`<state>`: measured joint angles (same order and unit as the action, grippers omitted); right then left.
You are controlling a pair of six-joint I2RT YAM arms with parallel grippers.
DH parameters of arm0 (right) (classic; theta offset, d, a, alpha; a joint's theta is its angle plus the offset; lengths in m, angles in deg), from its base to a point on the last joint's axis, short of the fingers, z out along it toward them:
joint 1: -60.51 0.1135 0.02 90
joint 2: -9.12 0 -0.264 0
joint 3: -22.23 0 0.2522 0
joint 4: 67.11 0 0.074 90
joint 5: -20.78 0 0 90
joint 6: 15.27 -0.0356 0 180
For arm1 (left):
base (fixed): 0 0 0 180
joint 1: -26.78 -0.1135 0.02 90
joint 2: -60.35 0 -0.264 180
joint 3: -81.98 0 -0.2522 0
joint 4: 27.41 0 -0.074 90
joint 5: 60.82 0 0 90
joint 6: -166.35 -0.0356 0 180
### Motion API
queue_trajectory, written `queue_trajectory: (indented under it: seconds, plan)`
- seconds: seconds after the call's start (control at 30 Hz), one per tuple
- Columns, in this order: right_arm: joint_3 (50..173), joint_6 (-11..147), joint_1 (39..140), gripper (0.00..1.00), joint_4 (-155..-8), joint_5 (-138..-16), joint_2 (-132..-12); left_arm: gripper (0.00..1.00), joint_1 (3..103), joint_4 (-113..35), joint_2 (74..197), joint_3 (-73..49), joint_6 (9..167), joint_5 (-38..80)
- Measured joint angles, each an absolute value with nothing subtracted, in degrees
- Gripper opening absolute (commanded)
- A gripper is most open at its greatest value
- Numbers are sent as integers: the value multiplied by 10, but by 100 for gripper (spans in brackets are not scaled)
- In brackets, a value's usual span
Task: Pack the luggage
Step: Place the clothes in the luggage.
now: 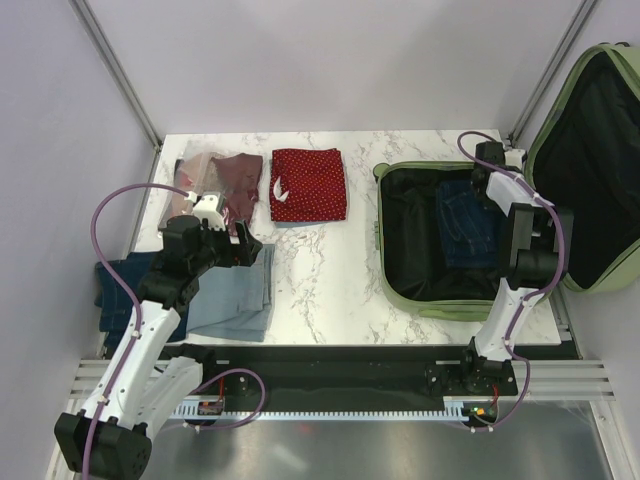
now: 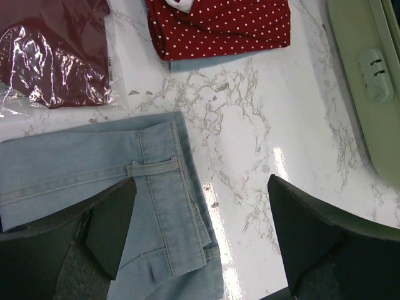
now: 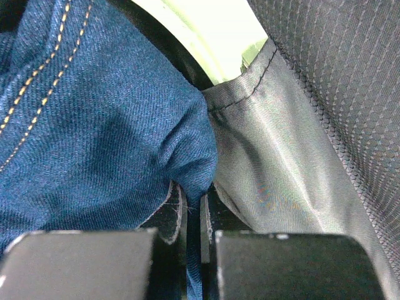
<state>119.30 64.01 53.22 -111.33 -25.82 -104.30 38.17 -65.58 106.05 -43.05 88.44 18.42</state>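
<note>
The luggage, a sage-green suitcase, lies open at the table's right with its lid raised. Dark blue jeans rest on its black lining. My right gripper reaches into the case's far side. In the right wrist view it is shut on a fold of the dark blue jeans, next to the grey lining. My left gripper hovers open over the edge of folded light blue jeans. The left wrist view shows its jaws wide apart above the waistband, with nothing between them.
A red polka-dot garment lies folded at the back centre. A maroon garment in a clear bag sits at the back left. More dark denim lies under the light jeans at the left edge. The suitcase shell borders the bare marble.
</note>
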Motion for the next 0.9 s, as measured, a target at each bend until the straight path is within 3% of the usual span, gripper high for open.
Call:
queue_trajectory:
  seconds: [0.1,0.2,0.23,0.27,0.33,0.57,0.9]
  plan:
    - [1193,636,532,8,-1113,-258,-1043,93,382,-656,1061,-430,884,184]
    - [1193,629,532,31,-1113,-262,-1043,93,382,-656,1061,-430,884,184]
    - [1193,627,532,42,-1113,-264,-1043,93,382,-656,1061,-430,884,184]
    - [1193,624,532,70,-1113,-265,-1042,93,382,-656,1061,-430,884,185]
    - [1192,625,535,86,-1118,-266,-1034,93,382,-656,1061,-430,884,185]
    - [1190,623,586,95,-1121,-235,-961,94,382,-656,1056,-430,884,185]
    - [1171,605,675,95,-1122,-244,-815,94,382,-656,1046,-430,884,189]
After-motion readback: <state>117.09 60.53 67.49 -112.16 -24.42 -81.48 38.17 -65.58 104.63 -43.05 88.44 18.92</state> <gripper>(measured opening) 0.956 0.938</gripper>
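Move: The right hand still pinches a corner of the folded dark jeans in the luggage; their middle lies about 10 cm to its left, 11 cm back and 4 cm lower. The luggage base's middle is some 13 cm left and 13 cm back, and the raised lid stands roughly 15 cm to the right, level fore and aft. From the idle left hand, the jeans lie about 48 cm right, 6 cm ahead and 16 cm below. Let go of the jeans' corner: open the right gripper almost fully with the hand held in place, then lift it clear by about 15 cm. As it climbs, carry it some 10 cm to the left, away from the lid, and swing the fingers from pointing right towards forward by 20-odd degrees. ##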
